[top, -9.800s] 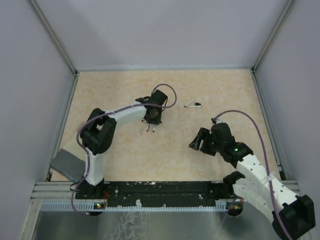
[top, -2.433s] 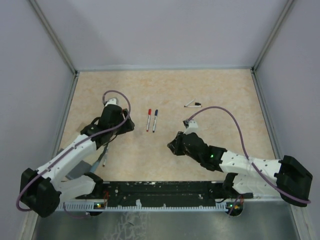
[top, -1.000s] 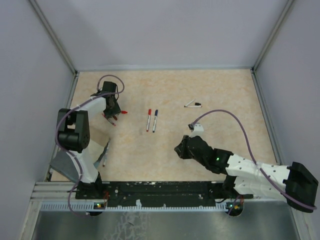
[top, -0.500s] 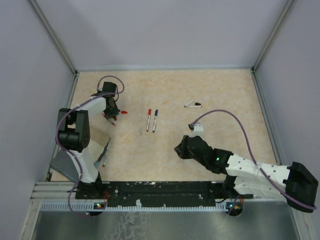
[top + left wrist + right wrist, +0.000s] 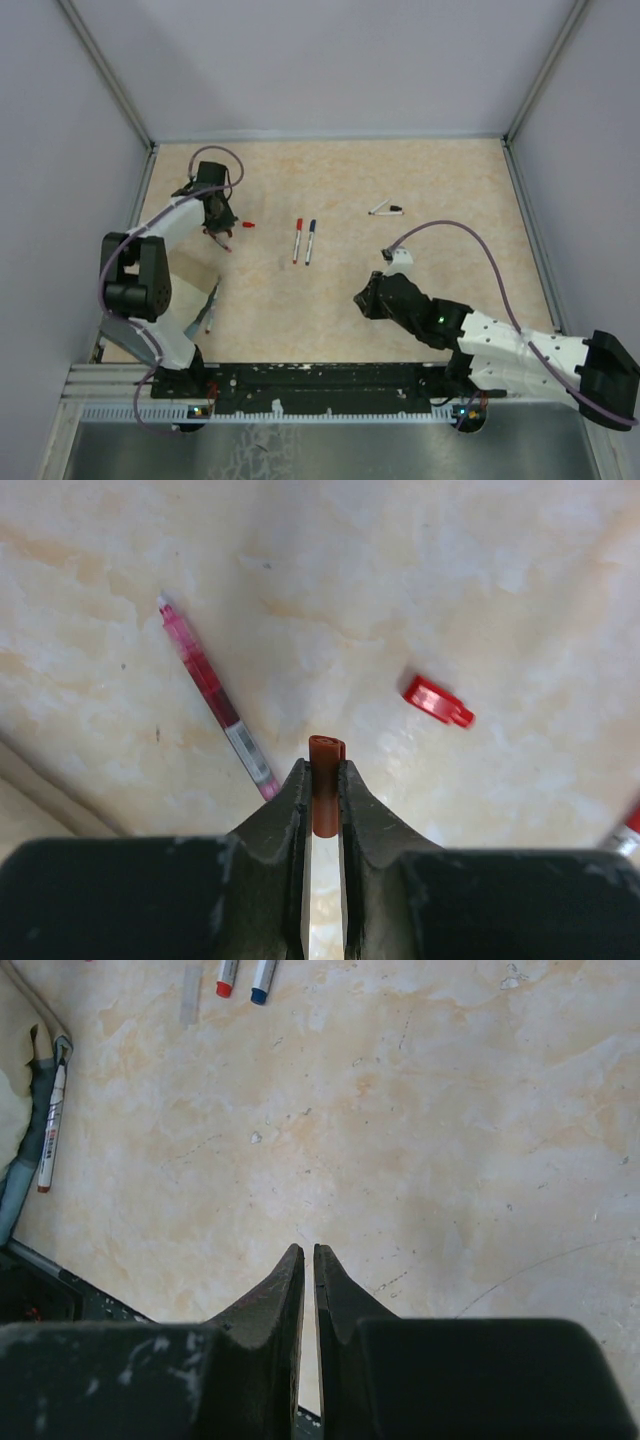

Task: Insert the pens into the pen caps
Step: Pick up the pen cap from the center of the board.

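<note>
My left gripper is shut on a short dark-red pen cap, which stands up between its fingertips. In the top view this gripper hangs at the table's far left. A red-tinted pen lies to the left of the jaws and a loose red cap to the right; the same red cap shows from above. A red-ended pen and a blue-ended pen lie side by side mid-table. My right gripper is shut on nothing, low over bare table.
A pen with a black end lies at the back right. Another pen rests near the front left, beside a grey pad. Metal frame posts and grey walls close in the table on three sides.
The left jaws have closed onto the dark-red cap. The left arm's elbow has swung a little further left. The right arm has edged slightly towards the near right.
</note>
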### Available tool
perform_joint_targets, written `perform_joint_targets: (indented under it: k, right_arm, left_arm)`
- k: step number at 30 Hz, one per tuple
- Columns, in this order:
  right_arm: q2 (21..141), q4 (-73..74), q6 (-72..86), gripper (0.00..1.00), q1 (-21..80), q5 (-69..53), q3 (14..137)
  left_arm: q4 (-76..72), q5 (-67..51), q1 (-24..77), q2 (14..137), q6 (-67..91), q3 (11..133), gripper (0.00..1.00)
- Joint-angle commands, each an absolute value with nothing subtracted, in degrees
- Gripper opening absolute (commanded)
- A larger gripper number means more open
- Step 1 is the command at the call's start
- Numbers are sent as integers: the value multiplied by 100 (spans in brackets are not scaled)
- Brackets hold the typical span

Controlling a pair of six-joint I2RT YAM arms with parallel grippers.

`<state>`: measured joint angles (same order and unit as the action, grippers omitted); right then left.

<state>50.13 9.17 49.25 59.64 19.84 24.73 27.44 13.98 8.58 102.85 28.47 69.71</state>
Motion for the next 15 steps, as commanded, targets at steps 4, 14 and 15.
perform_joint_targets:
  k: [4,14,15]
  right_arm:
    - [4801,1046,4900,9,6004,2340,2576]
    - [4487,1571,5041,9,6003,2770,2587]
    - [4380,1652,5109,9,6007,2885,2566]
  left_arm:
    - [2516,441,1202,8941,2554,6311,17]
    - [2145,84,3411,8131,3148,5339,17]
    - [2032,114,3697,8140,3300,5252,17]
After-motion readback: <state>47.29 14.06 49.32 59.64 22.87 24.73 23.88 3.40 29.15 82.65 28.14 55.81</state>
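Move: The left hand already holds the brown pen cap about 4 cm above the board. The red pen, near the middle of the board where it is heading, lies some 17 cm to its right and 1 cm nearer the base; the blue pen is about 4 cm right of the red one and level with it. The loose red cap lies 4 cm ahead and 5 cm right of the left hand, the pink pen 4 cm to its left and 1 cm back. From the right hand, the red pen is about 22 cm ahead and 14 cm left. Keeping the brown cap pinched between its fingertips, the left hand first lifts it a good 5 cm clear of the pink pen and the loose red cap, then swings with growing speed, some 15 cm to the right and about 9 cm back, towards the near end of the red pen. The wrist turns clockwise by roughly 25 degrees on the way and the fingers stay shut on the cap, while the empty, closed right hand merely eases about 2 cm to its right. ##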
